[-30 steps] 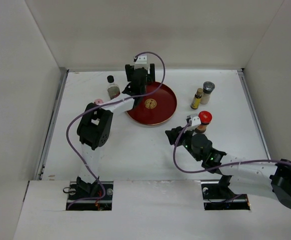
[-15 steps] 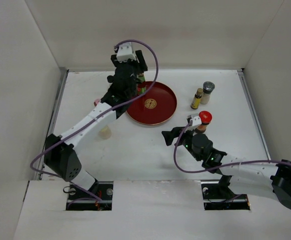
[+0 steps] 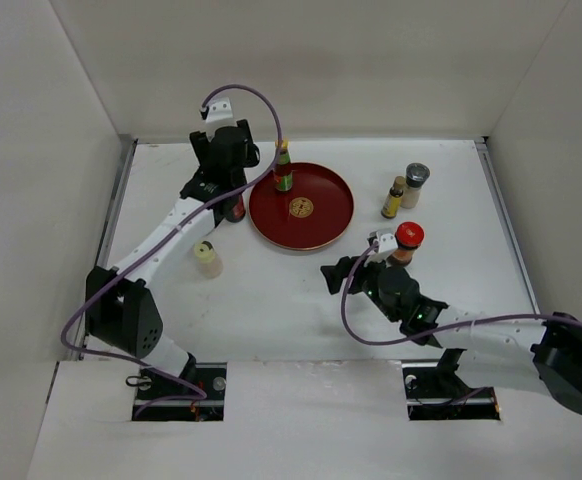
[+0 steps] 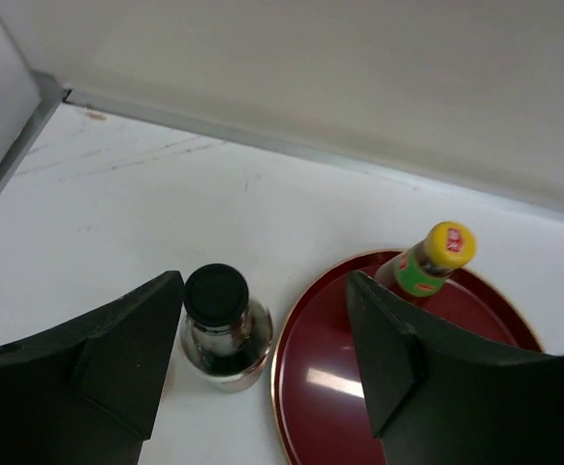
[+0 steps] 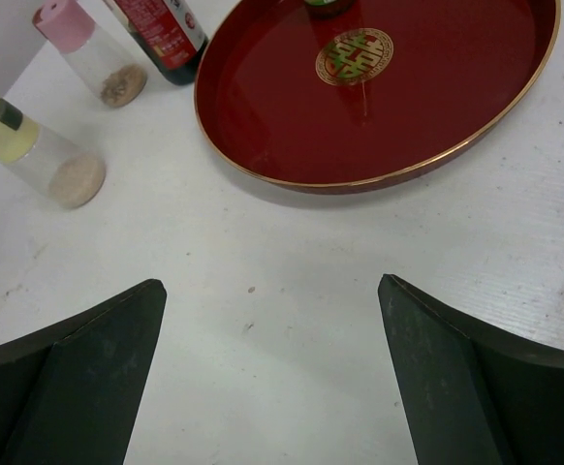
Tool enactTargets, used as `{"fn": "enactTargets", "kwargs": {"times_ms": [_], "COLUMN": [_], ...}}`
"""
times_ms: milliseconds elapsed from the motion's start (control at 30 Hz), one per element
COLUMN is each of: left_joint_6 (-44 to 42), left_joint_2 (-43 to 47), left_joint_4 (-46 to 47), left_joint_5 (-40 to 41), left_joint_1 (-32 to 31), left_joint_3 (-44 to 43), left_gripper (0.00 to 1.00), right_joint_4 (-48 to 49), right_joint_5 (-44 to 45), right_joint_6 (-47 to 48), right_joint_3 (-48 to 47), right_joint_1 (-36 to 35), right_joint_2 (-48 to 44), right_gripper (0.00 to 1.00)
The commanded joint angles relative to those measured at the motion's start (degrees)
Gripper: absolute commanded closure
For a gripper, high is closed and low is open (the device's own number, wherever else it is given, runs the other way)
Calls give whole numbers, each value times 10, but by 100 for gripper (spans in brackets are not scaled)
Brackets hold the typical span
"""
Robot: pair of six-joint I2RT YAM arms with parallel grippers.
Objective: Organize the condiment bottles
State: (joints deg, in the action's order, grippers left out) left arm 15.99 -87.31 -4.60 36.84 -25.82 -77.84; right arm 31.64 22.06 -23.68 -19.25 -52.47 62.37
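Note:
The green yellow-capped bottle [image 3: 283, 168] stands upright on the back left of the round red tray [image 3: 323, 226]; it also shows in the left wrist view [image 4: 433, 260]. My left gripper [image 3: 228, 185] is open and empty above the tall clear black-capped bottle [image 4: 220, 327], which stands just left of the tray [image 4: 332, 392], between the fingers and nearer the left one. The cream bottle [image 3: 207, 258] and pink-capped bottle [image 5: 83, 53] stand further left. My right gripper [image 3: 336, 272] is open and empty over bare table [image 5: 272, 368], in front of the tray [image 5: 282, 126].
The red-lidded jar [image 3: 408, 237] stands just behind my right wrist. The yellow brown-capped bottle [image 3: 395, 197] and grey-lidded shaker [image 3: 414, 183] stand together right of the tray. White walls close the back and both sides.
My left gripper let go of the green bottle on the tray and swung left, to above the black-capped bottle. My right gripper shifted slightly left.

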Motion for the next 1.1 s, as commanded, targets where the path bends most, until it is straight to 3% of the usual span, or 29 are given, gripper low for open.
{"fn": "enactTargets", "kwargs": {"times_ms": [0, 433, 733, 1067], "left_joint_6": [17, 17, 17, -3], "left_joint_2": [-7, -50, -29, 26], "left_joint_4": [-16, 6, 30, 29], "left_joint_5": [-9, -9, -11, -7], "left_joint_1": [15, 35, 44, 22], "left_joint_3": [7, 8, 44, -21], "left_gripper": [34, 48, 79, 82], "right_joint_4": [19, 19, 23, 27], "right_joint_5": [8, 8, 10, 12], "right_joint_6": [11, 14, 16, 17], "right_joint_3": [-28, -33, -33, -31], "right_joint_1": [0, 0, 0, 0], "right_joint_2": [4, 24, 27, 28], "right_gripper": [2, 2, 3, 3]}}
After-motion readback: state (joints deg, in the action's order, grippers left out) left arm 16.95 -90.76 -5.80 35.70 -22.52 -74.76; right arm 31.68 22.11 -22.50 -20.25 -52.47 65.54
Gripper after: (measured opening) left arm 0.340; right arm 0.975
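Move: The black-capped bottle stands only about 2 cm ahead and 2 cm left of the left hand, its middle some 15 cm below and its cap about 6 cm below. To its right is the red tray, centred roughly 5 cm ahead and 17 cm right of the hand; the green-label bottle on it is 11 cm ahead, 12 cm right. The pink-capped bottle is about 2 cm back, 10 cm left. From the right hand, the black-capped bottle lies some 23 cm ahead and 28 cm left, about level. The black-capped bottle is taken by its cap: the left hand sinks about 6 cm onto it, easing some 2 cm forward and 2 cm left and tipping a few degrees further down. The open fingers close from either side on the way down, pinch the cap and keep hold while the hand draws back roughly 1 cm. ##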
